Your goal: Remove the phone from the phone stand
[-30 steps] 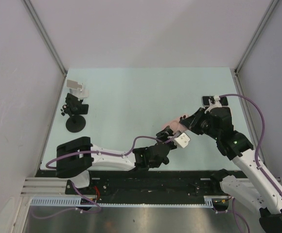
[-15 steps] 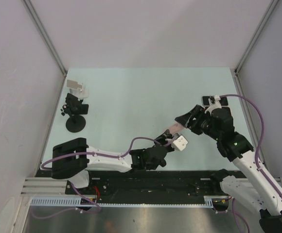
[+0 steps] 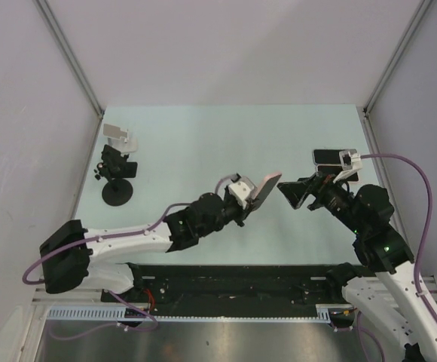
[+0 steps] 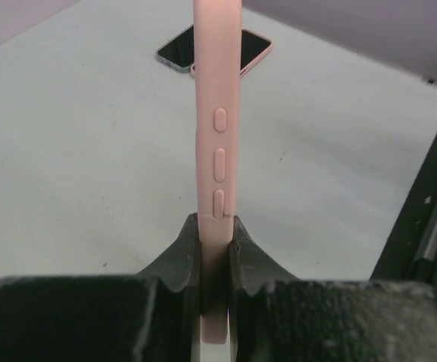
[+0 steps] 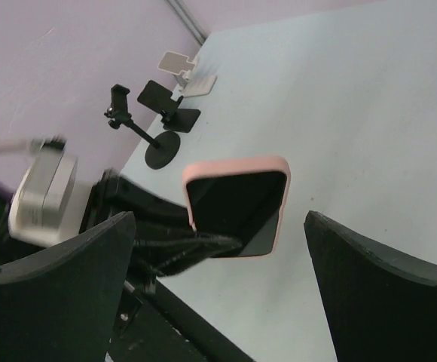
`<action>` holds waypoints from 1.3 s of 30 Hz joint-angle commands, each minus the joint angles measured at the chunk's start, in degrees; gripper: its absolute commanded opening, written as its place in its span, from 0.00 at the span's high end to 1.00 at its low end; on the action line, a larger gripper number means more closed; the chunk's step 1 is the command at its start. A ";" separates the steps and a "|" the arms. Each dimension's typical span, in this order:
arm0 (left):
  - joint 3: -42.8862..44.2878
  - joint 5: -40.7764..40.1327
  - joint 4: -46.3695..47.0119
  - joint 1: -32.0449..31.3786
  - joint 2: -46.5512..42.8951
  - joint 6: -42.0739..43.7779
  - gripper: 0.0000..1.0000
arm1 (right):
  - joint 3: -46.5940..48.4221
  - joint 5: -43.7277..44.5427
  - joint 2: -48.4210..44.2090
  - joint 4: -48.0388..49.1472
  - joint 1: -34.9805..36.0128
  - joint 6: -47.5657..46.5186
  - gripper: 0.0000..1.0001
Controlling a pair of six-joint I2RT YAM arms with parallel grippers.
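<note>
The phone (image 3: 267,188), in a pink case, is held off the table at mid-table, with my left gripper (image 3: 252,197) shut on its lower end. The left wrist view shows the phone's edge (image 4: 217,113) standing upright with both fingers pressed against it. My right gripper (image 3: 288,192) is open just right of the phone and does not touch it. In the right wrist view the phone's dark screen (image 5: 237,204) faces the camera between the wide-apart fingers (image 5: 384,294). The black phone stand (image 3: 117,179) stands empty at the far left.
A small white stand (image 3: 119,136) sits behind the black one, near the left wall. Two more phones lie flat at the table's right side, also seen in the left wrist view (image 4: 179,51). Walls enclose the table on three sides.
My left gripper closed on the phone and carried it up and to the left. My right gripper opened, let go of the phone and moved up.
</note>
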 commanded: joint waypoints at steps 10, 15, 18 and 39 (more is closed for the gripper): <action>-1.06 41.15 1.81 14.88 -13.04 -23.87 1.00 | -2.55 -18.25 0.49 9.20 -0.23 -11.21 0.14; -0.44 45.83 2.33 15.93 -15.60 -25.46 0.99 | -4.75 -25.19 2.94 15.80 -0.23 -8.57 0.24; 0.09 46.97 2.77 16.02 -16.48 -26.42 1.00 | -5.19 -28.54 4.35 17.30 -0.05 -7.34 0.30; -3.60 41.62 3.74 20.15 -19.91 -28.98 0.46 | -6.43 -31.80 4.71 23.80 1.01 -2.42 1.00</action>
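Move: The phone is already off its stand, pinched by the left hand near the lower end of one long edge; its middle is about 2 cm ahead, 3 cm right and 3 cm above that hand. From the open right hand it is roughly 3 cm ahead, 7 cm left and 6 cm lower. The pink-edged phone lies on the table some 24 cm ahead and 20 cm right of the right hand, about 30 cm below, with the black phone 8 cm beyond it. The phone is carried back and up by the left hand, about 8 cm up, swinging some 30 degrees clockwise, while the right hand comes left and back about 9 cm, turning roughly 35 degrees counter-clockwise, and pinches the phone's free long edge. Only then do the left fingers open around their edge, the left hand starting to rise and ease leftward. ##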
